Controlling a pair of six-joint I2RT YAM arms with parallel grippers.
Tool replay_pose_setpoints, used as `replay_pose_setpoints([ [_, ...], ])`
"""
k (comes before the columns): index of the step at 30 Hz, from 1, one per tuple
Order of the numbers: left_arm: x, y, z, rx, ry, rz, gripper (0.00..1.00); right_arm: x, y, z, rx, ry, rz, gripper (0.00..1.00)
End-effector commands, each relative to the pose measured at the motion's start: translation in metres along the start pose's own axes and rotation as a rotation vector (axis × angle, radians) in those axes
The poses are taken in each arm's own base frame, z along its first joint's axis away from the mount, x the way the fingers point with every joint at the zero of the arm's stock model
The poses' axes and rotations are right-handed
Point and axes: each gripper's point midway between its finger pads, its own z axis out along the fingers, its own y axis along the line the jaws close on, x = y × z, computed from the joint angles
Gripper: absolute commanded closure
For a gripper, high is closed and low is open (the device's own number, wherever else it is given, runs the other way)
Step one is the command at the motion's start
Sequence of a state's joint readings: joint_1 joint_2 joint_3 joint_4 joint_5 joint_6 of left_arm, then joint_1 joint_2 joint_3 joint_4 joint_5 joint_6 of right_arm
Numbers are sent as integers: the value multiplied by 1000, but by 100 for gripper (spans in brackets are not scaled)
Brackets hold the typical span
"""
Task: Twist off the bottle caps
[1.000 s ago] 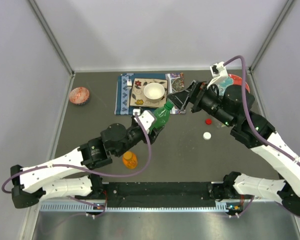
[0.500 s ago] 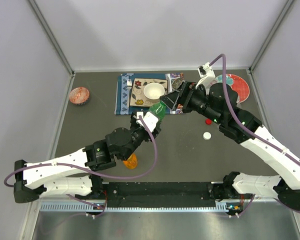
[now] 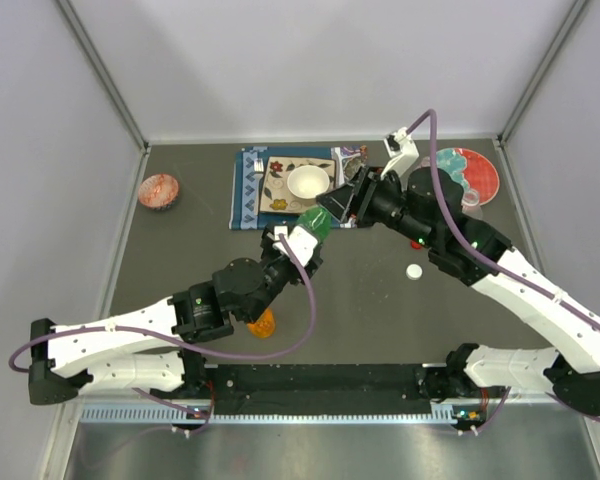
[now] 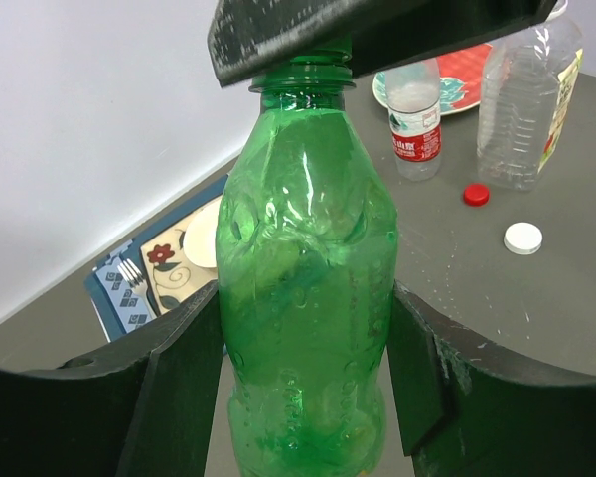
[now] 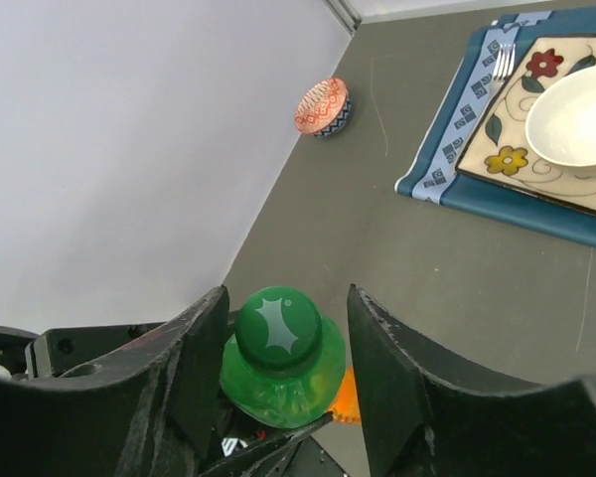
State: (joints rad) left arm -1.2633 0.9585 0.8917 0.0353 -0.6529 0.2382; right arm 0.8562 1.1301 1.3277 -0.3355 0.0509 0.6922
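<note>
My left gripper [image 4: 308,343] is shut on the body of the green bottle [image 4: 308,268], holding it upright above the table [image 3: 313,224]. My right gripper [image 5: 283,333] straddles its green cap [image 5: 277,325]. The left finger is almost against the cap and a gap shows at the right finger, so it is open. A red cap [image 4: 476,195] and a white cap [image 4: 522,238] lie loose on the table by a small clear bottle [image 4: 415,124] with a red label and a larger clear bottle [image 4: 526,99], both uncapped. The orange bottle [image 3: 263,322] stands under my left arm.
A blue placemat [image 3: 248,190] at the back carries a patterned plate with a white bowl [image 3: 308,181]. A small patterned bowl [image 3: 159,190] sits at the far left. A red plate [image 3: 477,170] lies at the back right, by the walls.
My right gripper has moved left onto the top of the green bottle and its jaws have narrowed around the cap. The left arm has shifted the bottle slightly toward the back.
</note>
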Motion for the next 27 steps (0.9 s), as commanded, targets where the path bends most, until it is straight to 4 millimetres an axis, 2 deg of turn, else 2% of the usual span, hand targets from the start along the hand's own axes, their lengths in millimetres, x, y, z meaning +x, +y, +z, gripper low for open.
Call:
replay_pose_setpoints([
  [1,-11,4,1,-28,-45,-29,75,1,9,2,-40,-10,1,51],
  [5,-12,4,0,-24,-48,-32,75,4,7,2,-40,-8,-4,68],
  [6,-13,3,0,-22,-50,-35,75,4,6,2,-38,-8,-5,77],
  [10,-15,-1,-2,12,-66,-37,74,3,6,-1,-47,-17,-35,93],
  [11,-16,-4,-3,32,-74,-35,74,1,7,-3,-48,-24,-43,100],
  [16,-29,-19,-15,172,-120,-74,77,-16,19,-19,-106,-67,-170,100],
  [17,-36,-30,-20,251,-143,-96,76,-15,27,-24,-156,-56,-229,100],
  [19,-43,-36,-30,344,-164,-122,77,-21,41,-34,-222,-61,-290,100],
  [21,-62,-48,-46,503,-223,-176,76,-22,61,-51,-339,-53,-384,100],
  [22,-58,-54,-53,572,-202,-184,76,-20,68,-57,-383,-47,-413,100],
  [23,-67,-57,-61,634,-212,-230,76,-14,81,-70,-480,-29,-472,100],
  [27,-83,-63,-86,904,-231,-317,76,6,109,-105,-728,40,-564,100],
])
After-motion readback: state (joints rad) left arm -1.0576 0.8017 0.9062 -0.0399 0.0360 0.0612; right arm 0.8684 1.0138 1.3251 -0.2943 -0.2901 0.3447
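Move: The green bottle's cap sits just ahead of the right fingertips, about 1 cm left and 1 cm below, level fore and aft. From the left hand, which holds the bottle, that cap is roughly 8 cm up, 2 cm forward and 2 cm right. The loose white cap lies some 18 cm right, 1 cm forward and 38 cm below the right hand; the white bowl is about 22 cm forward, 5 cm left and 35 cm below the right hand. The right fingers pinch the green cap; both hands then draw back 5–7 cm, rising, left turning clockwise, right counter-clockwise. ##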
